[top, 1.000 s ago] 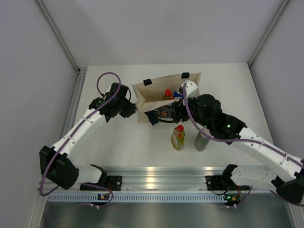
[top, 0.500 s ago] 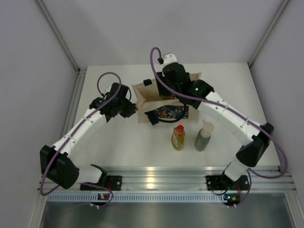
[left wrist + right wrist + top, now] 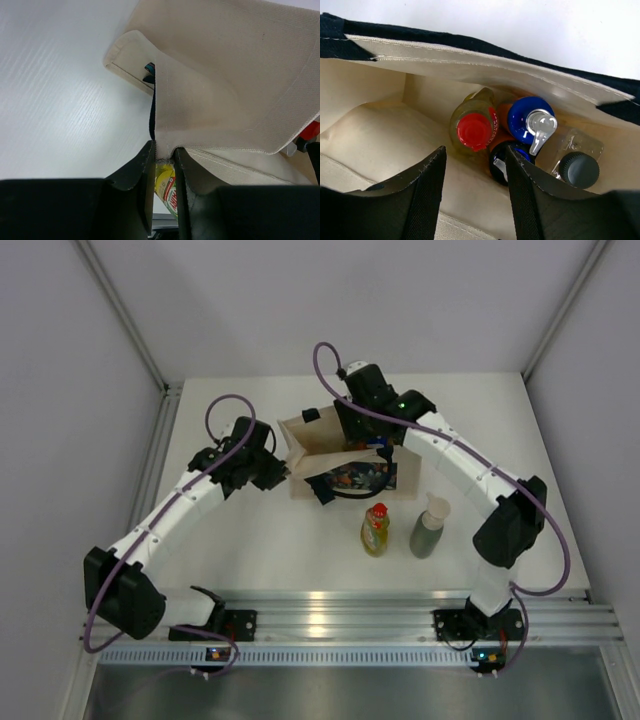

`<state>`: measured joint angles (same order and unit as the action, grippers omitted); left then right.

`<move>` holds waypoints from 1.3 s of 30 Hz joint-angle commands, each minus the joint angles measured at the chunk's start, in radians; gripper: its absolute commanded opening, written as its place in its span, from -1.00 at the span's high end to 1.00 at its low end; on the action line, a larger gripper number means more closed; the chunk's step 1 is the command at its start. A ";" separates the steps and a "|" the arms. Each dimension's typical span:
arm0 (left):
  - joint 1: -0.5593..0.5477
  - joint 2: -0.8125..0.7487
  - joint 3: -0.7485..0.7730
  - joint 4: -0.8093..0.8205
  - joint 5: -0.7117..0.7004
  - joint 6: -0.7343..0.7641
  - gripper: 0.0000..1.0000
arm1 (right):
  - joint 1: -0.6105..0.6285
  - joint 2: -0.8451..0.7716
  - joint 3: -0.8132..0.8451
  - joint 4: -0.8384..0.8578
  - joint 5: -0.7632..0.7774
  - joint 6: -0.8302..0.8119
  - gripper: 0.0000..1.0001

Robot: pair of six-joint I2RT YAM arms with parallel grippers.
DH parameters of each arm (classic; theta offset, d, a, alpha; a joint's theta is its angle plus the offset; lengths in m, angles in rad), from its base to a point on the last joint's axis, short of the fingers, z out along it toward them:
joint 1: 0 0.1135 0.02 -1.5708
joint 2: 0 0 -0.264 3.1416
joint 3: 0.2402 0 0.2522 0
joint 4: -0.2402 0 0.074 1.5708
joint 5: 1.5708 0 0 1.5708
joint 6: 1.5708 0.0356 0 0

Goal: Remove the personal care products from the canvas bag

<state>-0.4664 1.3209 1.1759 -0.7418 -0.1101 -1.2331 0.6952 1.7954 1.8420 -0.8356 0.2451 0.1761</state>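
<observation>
The beige canvas bag (image 3: 312,443) stands open at mid-table, floral panel facing the arms. My left gripper (image 3: 284,472) is shut on the bag's left rim (image 3: 165,150), holding the mouth open. My right gripper (image 3: 366,444) hangs open over the mouth, fingers just inside the rim, holding nothing (image 3: 476,152). Below it stand a yellow bottle with a red cap (image 3: 474,131), an orange bottle with a blue pump cap (image 3: 530,119), a dark-capped bottle (image 3: 503,161) and a whitish bottle with a grey cap (image 3: 578,170). On the table stand a yellow red-capped bottle (image 3: 375,530) and a grey-green one (image 3: 430,528).
The two bottles on the table stand just in front of the bag, between it and the metal rail (image 3: 330,610) at the near edge. White walls close in the table on the left, right and back.
My right arm has swung from in front of the bag round and down to hang over its mouth, and its jaws have narrowed a little. The left gripper keeps its hold on the rim.
</observation>
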 commanded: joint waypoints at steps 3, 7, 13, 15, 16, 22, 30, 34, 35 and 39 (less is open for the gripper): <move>0.000 -0.032 -0.051 -0.005 0.023 0.015 1.00 | -0.017 0.047 0.053 -0.031 -0.064 -0.049 0.00; -0.001 -0.048 -0.068 -0.005 0.020 0.014 1.00 | -0.022 0.076 0.068 -0.030 -0.058 -0.064 0.00; 0.000 -0.037 -0.059 -0.004 0.024 0.018 1.00 | -0.034 0.117 0.098 -0.030 -0.041 -0.084 0.00; 0.000 -0.032 -0.058 -0.004 0.026 0.020 1.00 | -0.036 0.125 0.106 -0.026 -0.040 -0.090 0.01; 0.000 -0.031 -0.056 -0.004 0.024 0.021 1.00 | -0.037 0.128 0.112 -0.026 -0.040 -0.092 0.01; 0.000 -0.028 -0.051 -0.004 0.024 0.023 1.00 | -0.036 0.136 0.126 -0.026 -0.035 -0.095 0.06; 0.000 -0.017 -0.041 -0.002 0.026 0.026 1.00 | -0.037 0.122 0.105 -0.026 -0.058 -0.092 0.32; 0.000 -0.012 -0.035 -0.002 0.024 0.029 1.00 | -0.037 0.122 0.074 -0.026 -0.061 -0.081 0.21; -0.001 -0.012 -0.033 -0.004 0.026 0.029 1.00 | -0.036 0.121 0.072 -0.026 -0.063 -0.079 0.21; 0.000 -0.012 -0.032 -0.004 0.026 0.032 1.00 | -0.034 0.114 0.069 -0.026 -0.061 -0.075 0.53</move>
<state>-0.4664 1.2865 1.1294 -0.7254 -0.0937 -1.2232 0.6693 1.9255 1.9129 -0.8524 0.1864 0.0917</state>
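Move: The red-capped bottle stands in the canvas bag about 2 cm ahead of my right hand and 1 cm to its left; its cap is roughly 4 cm below my fingers, its middle some 10. The blue pump bottle is about 3 cm ahead and 4 to the right, the black bottle level and 3 right, the grey-capped one 2 ahead and 8 right, all about that deep. From my left hand the red-capped bottle lies some 8 cm ahead, 14 right and 8 below. I lower my half-open right hand about 4 cm into the bag's mouth, easing 2 cm forward and slightly left late in the descent, until the fingers straddle the red cap; there I stop and close them to pinch it from both sides. My left hand keeps its pinch on the bag's rim, drawing back about 1 cm early on. ##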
